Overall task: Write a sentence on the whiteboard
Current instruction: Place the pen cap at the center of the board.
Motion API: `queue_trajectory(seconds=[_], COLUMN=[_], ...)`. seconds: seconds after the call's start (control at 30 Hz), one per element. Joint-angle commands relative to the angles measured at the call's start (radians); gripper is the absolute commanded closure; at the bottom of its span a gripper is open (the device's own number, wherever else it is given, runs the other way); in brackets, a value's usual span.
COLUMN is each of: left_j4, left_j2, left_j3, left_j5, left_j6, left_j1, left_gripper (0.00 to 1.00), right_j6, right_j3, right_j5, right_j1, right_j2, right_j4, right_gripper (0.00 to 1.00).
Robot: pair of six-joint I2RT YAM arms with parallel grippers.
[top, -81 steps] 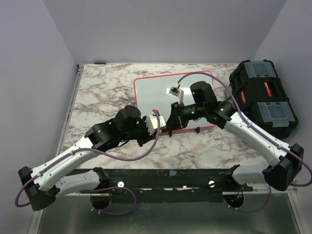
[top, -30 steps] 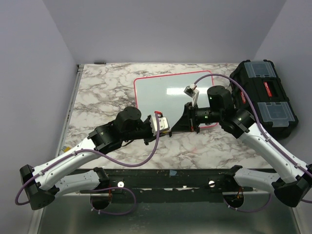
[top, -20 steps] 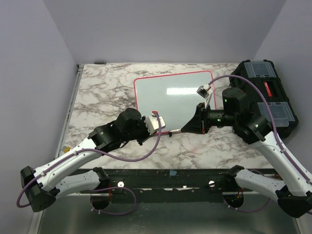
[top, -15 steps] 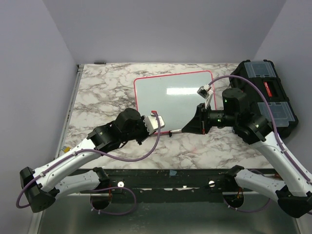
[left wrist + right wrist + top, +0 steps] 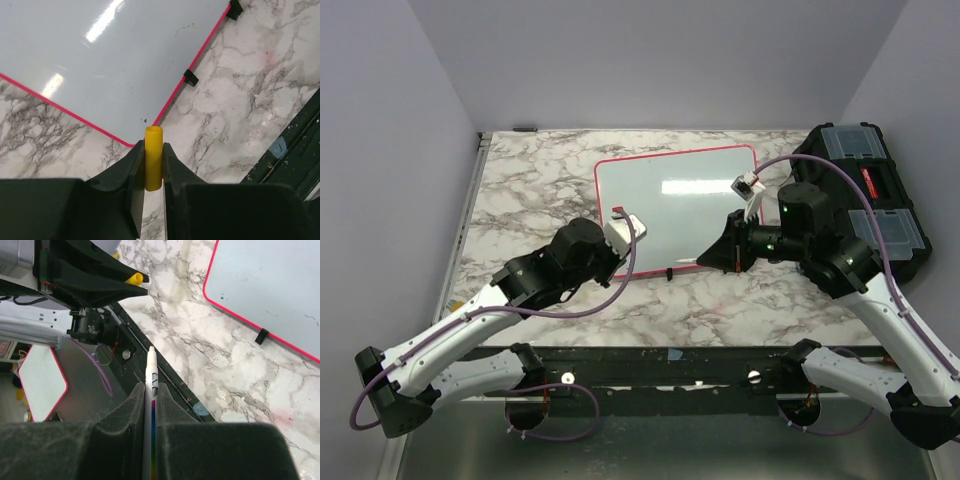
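The whiteboard (image 5: 675,205) lies flat on the marble table, glossy white with a pink-red rim and two black clips (image 5: 190,77) on its near edge. No sentence shows on its face. Over the board's near left corner my left gripper (image 5: 618,248) is shut on a short yellow cap (image 5: 153,157). My right gripper (image 5: 712,260) hovers off the board's near right edge, shut on a slim white marker (image 5: 151,385) with a rainbow barrel. Its bare tip points toward the left gripper (image 5: 100,282), and a gap lies between tip and cap (image 5: 134,279).
A black toolbox (image 5: 860,200) with clear lid panels stands at the right, close behind my right arm. A black rail (image 5: 670,365) runs along the table's front edge. Purple cables loop off both wrists. Lavender walls enclose the table.
The two grippers have drawn apart: the right one swung rightward with the marker, and the left one pulled back and turned toward the board's left corner with the yellow cap.
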Motion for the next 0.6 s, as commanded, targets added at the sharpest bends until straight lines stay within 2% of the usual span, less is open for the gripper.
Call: queue_trajectory(seconds=[0.0,0.17,0.3,0.43,0.57], left_j4=[-0.052,-0.039,-0.098,-0.122,-0.105], left_j2=[0.000,-0.066,-0.110,-0.125,-0.118], left_j3=[0.011,-0.099,-0.175,-0.254,-0.329], left_j5=[-0.185,-0.390,-0.523,-0.483,-0.443], left_j6=[-0.220,-0.434,-0.634,-0.786,-0.864], left_j1=[0.004,0.011,0.040,0.164,0.278], left_gripper=[1.00,1.00,1.00,1.00,1.00], right_j6=[0.002,0.004,0.011,0.018,0.025], right_j3=[-0.018,-0.030,-0.048,-0.060,-0.066], right_j5=[0.069,0.111,0.131,0.130,0.128], right_j1=[-0.001,-0.001,-0.001,-0.001,-0.001], right_j2=[-0.010,-0.008,-0.008,-0.003,0.000], right_j4=[0.030,0.038,0.050,0.059,0.065], right_gripper=[0.99,0.99,0.99,0.99,0.99])
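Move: The left hand already holds the yellow pen cap high over the table; the bare marble it heads for lies about 15 cm to its left, 4 cm ahead and some 21 cm below. At that same table level, the whiteboard's near left corner is about 6 cm ahead and 2 cm right of this hand, and the left black clip about 7 cm ahead and 16 cm right. From the right hand, the marble patch is about 40 cm left, 7 cm ahead and 29 cm below. Keeping the pen cap pinched with its yellow end sticking out, the left hand swings left and down, slowly at first and then faster, some 12 cm left and 8 cm lower, away from the board's near left corner towards the bare marble, while the wrist turns about 50 degrees counter-clockwise until the fingers point forward and down. The right hand keeps its grip on the uncapped pen and eases a couple of centimetres forward and down, still above the board's near edge region. ##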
